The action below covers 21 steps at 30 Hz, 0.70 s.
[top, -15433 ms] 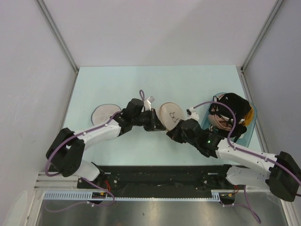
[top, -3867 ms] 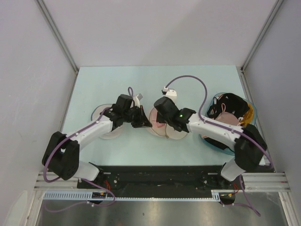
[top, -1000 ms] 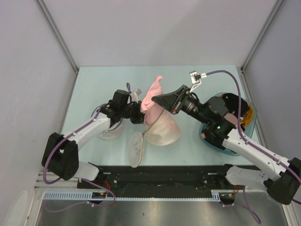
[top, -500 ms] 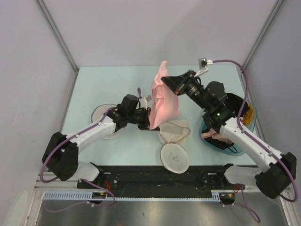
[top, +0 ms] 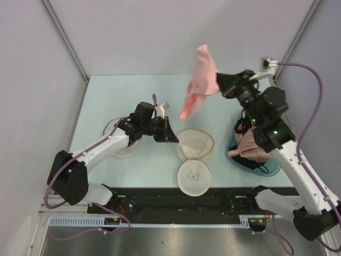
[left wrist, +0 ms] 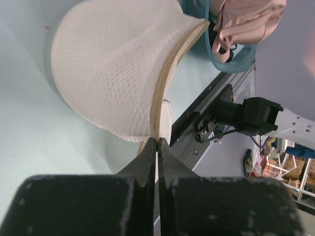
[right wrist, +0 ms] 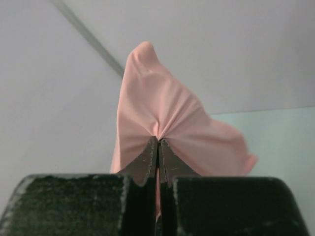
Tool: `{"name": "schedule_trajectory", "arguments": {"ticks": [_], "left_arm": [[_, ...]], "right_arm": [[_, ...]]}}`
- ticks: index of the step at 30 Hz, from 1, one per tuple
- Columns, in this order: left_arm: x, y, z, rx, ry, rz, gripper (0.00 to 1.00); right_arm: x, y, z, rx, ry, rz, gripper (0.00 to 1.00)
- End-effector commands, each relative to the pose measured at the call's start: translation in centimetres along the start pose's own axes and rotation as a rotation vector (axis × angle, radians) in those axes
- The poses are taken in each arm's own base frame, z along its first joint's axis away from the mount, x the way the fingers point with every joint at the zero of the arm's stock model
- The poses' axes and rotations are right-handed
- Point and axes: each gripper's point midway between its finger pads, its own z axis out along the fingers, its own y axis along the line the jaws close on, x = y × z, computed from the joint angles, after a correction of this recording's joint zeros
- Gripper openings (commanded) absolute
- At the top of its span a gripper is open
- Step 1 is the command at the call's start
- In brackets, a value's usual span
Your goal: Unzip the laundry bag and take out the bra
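The cream mesh laundry bag (top: 195,144) lies open mid-table, one domed half up, the other half (top: 192,180) flat toward the near edge with its dark bra icon showing. My left gripper (top: 173,140) is shut on the bag's zip edge (left wrist: 158,129), the mesh dome (left wrist: 118,69) just ahead of it. My right gripper (top: 218,81) is raised high at the back right, shut on the pale pink bra (top: 201,80), which hangs free in the air. The right wrist view shows the pink fabric (right wrist: 162,118) bunched between the shut jaws.
A teal-blue basket (top: 273,169) at the right holds black clothing and a beige-pink garment (top: 250,150). A whiter round pouch (top: 116,128) lies at the left, partly under my left arm. The black rail (top: 181,200) runs along the near edge.
My right gripper has lifted the bra up and rightward, clear of the bag. The bag's halves have fallen open on the table. My left gripper keeps its grip on the bag.
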Motion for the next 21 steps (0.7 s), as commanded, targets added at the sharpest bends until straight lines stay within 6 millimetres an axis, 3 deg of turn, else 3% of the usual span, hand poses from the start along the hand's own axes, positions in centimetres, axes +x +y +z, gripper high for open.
{"name": "schedule_trajectory", "arguments": {"ticks": [1, 2, 5, 13, 21], "left_arm": [[-3.7, 0.4, -2.2, 0.000, -0.078, 0.048, 0.00], [-4.0, 0.5, -2.4, 0.005, -0.084, 0.044, 0.00], [-5.5, 1.5, -3.5, -0.014, -0.124, 0.034, 0.00], [-5.0, 2.3, -3.2, -0.018, -0.104, 0.027, 0.00], [-4.8, 2.8, -2.8, 0.000, -0.095, 0.010, 0.01]], "right_arm": [[-4.1, -4.8, -3.7, 0.237, -0.069, -0.097, 0.00], [-5.5, -5.7, -4.9, 0.277, -0.099, -0.108, 0.00], [-5.9, -8.7, -6.9, 0.398, -0.086, -0.133, 0.00], [-4.6, -16.0, -10.7, 0.724, -0.035, -0.162, 0.00], [-4.2, -18.9, -13.1, 0.826, -0.036, -0.143, 0.00]]}}
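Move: Held high in the right fingers, the bra is to go to the blue basket, whose middle lies about 26 cm to that hand's right, roughly level with it in reach and some 41 cm below. The laundry bag lies some 5 cm to the right hand's left and 5 cm back, far below. From the left hand, pinching its rim, the bag's middle is 3 cm ahead and 8 cm right; the basket is about 39 cm right and 8 cm ahead. Swinging right with the bra still pinched, the right hand travels about 19 cm towards and over the near-left part of the basket, first level and then sinking some 11 cm, while the wrist turns clockwise about 35 degrees and tips down. The left hand keeps its pinch on the bag's rim and drags the bag forward and left, then holds still. ##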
